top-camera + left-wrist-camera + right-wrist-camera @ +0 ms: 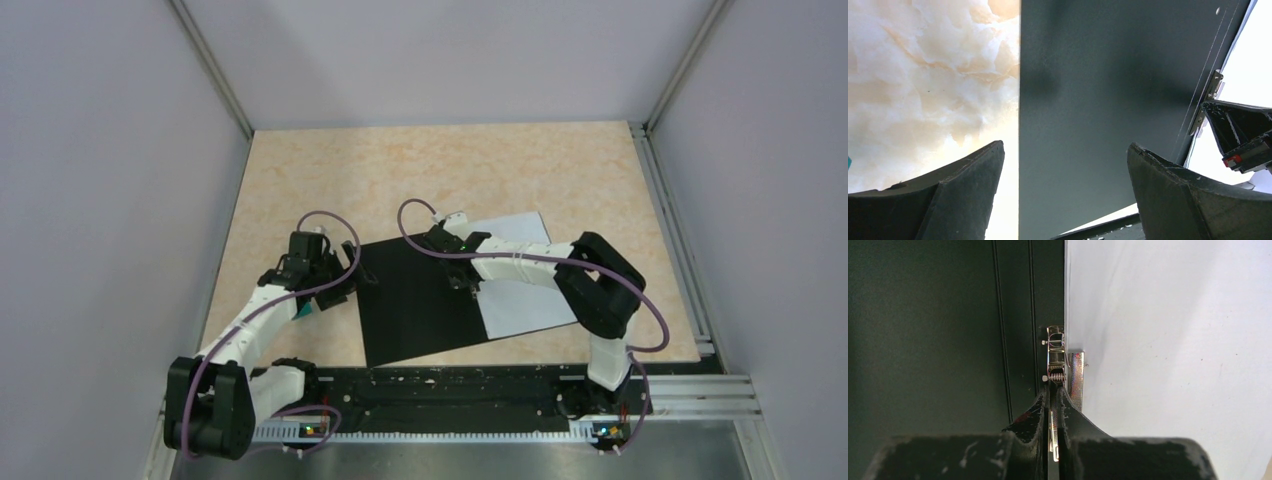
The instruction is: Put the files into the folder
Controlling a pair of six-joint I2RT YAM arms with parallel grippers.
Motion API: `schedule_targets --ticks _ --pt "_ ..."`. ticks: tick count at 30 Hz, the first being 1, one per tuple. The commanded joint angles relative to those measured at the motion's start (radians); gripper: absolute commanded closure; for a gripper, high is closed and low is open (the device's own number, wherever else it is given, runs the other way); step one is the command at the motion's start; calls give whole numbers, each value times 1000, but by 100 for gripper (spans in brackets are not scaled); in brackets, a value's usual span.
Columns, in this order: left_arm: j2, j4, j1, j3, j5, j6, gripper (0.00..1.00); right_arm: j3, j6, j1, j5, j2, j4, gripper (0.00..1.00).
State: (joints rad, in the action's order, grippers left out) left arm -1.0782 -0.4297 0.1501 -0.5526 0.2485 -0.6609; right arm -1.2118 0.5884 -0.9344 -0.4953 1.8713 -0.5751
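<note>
The folder (415, 300) lies open on the table, its black inner face (1098, 90) up. White files (520, 290) cover its right half, their edge at the spine (1173, 340). My right gripper (462, 283) reaches down onto the spine. In the right wrist view it (1054, 390) is shut on the thin lever of the metal spine clip (1055, 352). My left gripper (350, 265) hangs over the folder's left edge. It (1064, 145) is open, one finger over the table and one over the black cover, holding nothing.
A small teal block (303, 312) lies on the marble-patterned table (300, 180) under the left arm. The black rail (450, 390) with both arm bases runs along the near edge. Grey enclosure walls and metal posts stand on three sides.
</note>
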Motion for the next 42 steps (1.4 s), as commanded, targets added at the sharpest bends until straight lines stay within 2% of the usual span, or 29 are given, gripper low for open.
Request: schedule_targets --ticks 1,21,24,31,34,42 --pt "-5 24 -10 -24 -14 22 3 -44 22 -9 -39 21 -40 100" --pt "-18 138 -21 7 70 -14 2 -56 -25 60 80 -254 -76 100" --pt "-23 175 -21 17 118 -25 2 -54 -29 69 96 -274 -77 100" --pt "-56 338 -20 40 329 -80 2 -38 -30 92 148 -290 -51 100" --pt "2 353 -19 26 384 -113 2 -18 -25 99 168 -283 -27 100" --pt "220 223 -17 -55 410 -142 2 62 52 85 288 -221 128 100"
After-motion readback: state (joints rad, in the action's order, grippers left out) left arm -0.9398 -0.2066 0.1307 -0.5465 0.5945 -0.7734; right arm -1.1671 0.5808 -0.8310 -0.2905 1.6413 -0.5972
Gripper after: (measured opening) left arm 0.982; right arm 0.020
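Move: The right fingers are already shut on the lever of the folder's metal clip, at their tips and 2-3 cm above the table. The paper stack is centred about 11 cm right and 2 cm ahead of them, the left cover about 12 cm left and 1 cm back. From the open left hand, the folder's left edge lies some 6 cm below and 2 cm right, level fore and aft; the teal block lies about 10 cm left, level. Keeping its pinch on the clip lever, the right hand lifts the folder's middle about 7 cm, then sinks back a centimetre or so, rolling its left side up. The wide-open left hand creeps forward, then goes right about 5 cm with one finger getting under the cover's left edge, and finally rises fast, nearly 9 cm up in all, tilting some 25 degrees. ##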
